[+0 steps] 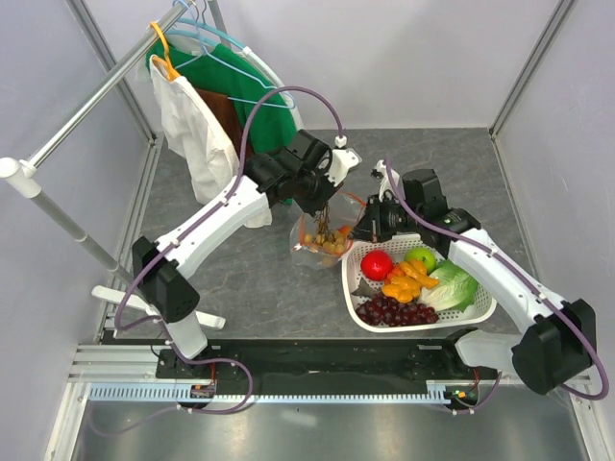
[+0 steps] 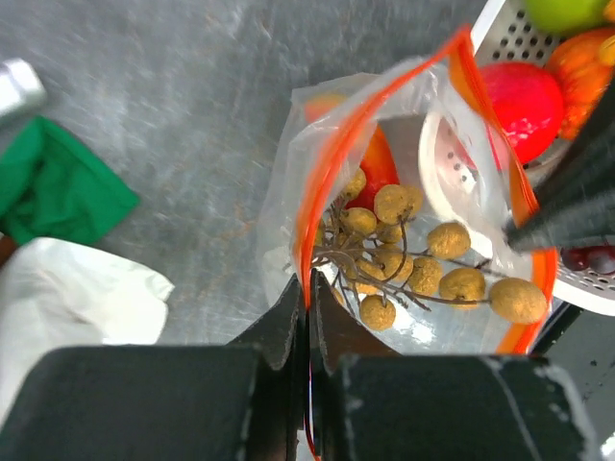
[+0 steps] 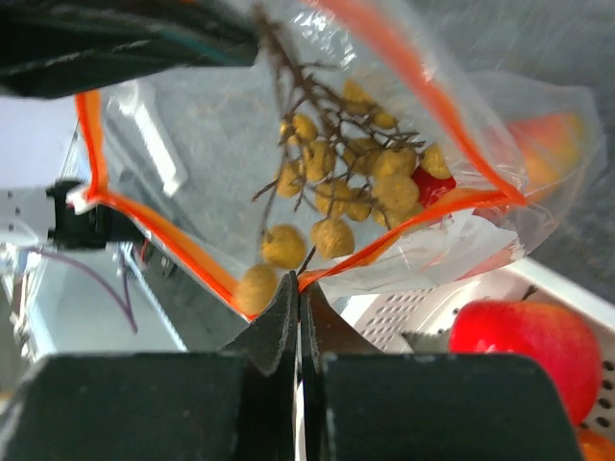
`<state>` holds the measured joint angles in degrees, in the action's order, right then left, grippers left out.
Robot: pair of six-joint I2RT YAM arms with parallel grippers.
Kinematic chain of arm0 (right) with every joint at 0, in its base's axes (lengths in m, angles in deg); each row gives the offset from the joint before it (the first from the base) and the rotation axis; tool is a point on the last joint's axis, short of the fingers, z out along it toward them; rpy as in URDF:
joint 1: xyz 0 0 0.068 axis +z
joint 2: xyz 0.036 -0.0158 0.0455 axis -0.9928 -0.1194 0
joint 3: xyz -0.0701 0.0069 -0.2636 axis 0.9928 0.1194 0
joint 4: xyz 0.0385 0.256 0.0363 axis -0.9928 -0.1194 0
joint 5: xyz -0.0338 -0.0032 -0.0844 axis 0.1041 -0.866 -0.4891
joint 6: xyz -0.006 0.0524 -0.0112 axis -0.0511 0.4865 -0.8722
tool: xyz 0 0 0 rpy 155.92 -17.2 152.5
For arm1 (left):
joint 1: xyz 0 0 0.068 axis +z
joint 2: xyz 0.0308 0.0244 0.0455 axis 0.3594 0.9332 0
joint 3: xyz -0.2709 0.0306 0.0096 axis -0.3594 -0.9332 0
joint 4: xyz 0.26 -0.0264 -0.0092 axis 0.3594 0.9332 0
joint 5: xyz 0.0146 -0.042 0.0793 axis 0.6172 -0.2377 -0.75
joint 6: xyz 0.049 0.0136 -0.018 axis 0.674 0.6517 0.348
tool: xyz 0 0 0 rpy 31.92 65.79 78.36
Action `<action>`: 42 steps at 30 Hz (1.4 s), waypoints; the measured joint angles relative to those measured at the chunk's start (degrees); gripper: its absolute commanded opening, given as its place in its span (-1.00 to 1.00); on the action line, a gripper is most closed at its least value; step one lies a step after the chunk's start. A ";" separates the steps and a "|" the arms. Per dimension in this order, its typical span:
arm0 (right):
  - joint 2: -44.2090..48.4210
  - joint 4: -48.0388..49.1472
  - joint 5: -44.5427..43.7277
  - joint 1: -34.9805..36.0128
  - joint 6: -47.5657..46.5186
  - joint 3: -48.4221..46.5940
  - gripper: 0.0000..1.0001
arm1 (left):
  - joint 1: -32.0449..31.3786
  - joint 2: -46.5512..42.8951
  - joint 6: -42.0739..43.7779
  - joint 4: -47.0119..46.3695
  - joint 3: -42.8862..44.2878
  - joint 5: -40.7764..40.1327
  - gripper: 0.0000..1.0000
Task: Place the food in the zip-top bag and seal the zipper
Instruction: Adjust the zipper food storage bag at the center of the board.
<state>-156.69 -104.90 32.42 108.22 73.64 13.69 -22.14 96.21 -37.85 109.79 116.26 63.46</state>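
The clear zip-top bag hangs between my two grippers with its mouth spread wide. My left gripper is shut on one stretch of the orange-red zipper. My right gripper pinches the opposite rim of the zipper. Inside the bag lie a bunch of brown nuts on twigs and a red-yellow mango. A red apple, green apple, orange pieces, dark grapes and lettuce sit in the white basket.
The basket stands right beside the bag, to its right. A clothes rail with hangers crosses the back left, carrying a white garment and a green one close behind the left arm.
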 measured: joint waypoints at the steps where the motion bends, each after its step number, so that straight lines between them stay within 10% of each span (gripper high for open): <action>1: -0.74 -0.52 0.74 0.20 -0.48 0.26 -1.00 | 0.07 0.90 -0.28 0.17 -0.02 0.13 -0.96; 23: -0.70 -6.93 -1.49 0.90 -7.52 -5.09 -0.99 | 2.32 2.36 -1.22 3.21 3.28 -0.24 -0.96; 32: 1.90 -13.46 -2.51 -1.38 -13.20 -7.02 0.76 | 2.36 1.22 -1.64 4.07 5.01 4.50 -0.96; 42: 13.60 -32.44 -0.68 -2.21 -40.41 -9.68 0.96 | 2.45 2.27 -2.82 5.20 5.40 7.10 -0.96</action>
<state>-143.10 -137.34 31.74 106.02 33.23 4.00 -19.69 98.48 -40.67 114.99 121.66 70.56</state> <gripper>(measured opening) 0.980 0.028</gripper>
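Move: I hold the bag's orange zipper rim with both hands. The zipper food storage bag's middle hangs some 4 cm back, 3 cm to the right and 8 cm below my left hand; from my right it is level ahead, about 6 cm left and 6 cm down. About 7 cm back, 5 cm right and 12 cm below my right hand sits the red fruit in the basket, with the orange peppers some 11 cm back and 12 cm right. Both my hands bob the bag by its rim: my left dips about 3.5 cm, swings slightly forward and comes back up, its pinch kept shut. My right dips briefly, lifts to about 6 cm above its start and sinks again, then opens wide, lets go of the rim and draws some 5 cm back and as much to the right, rising a little over the basket as the wrist rolls about 30 degrees. ##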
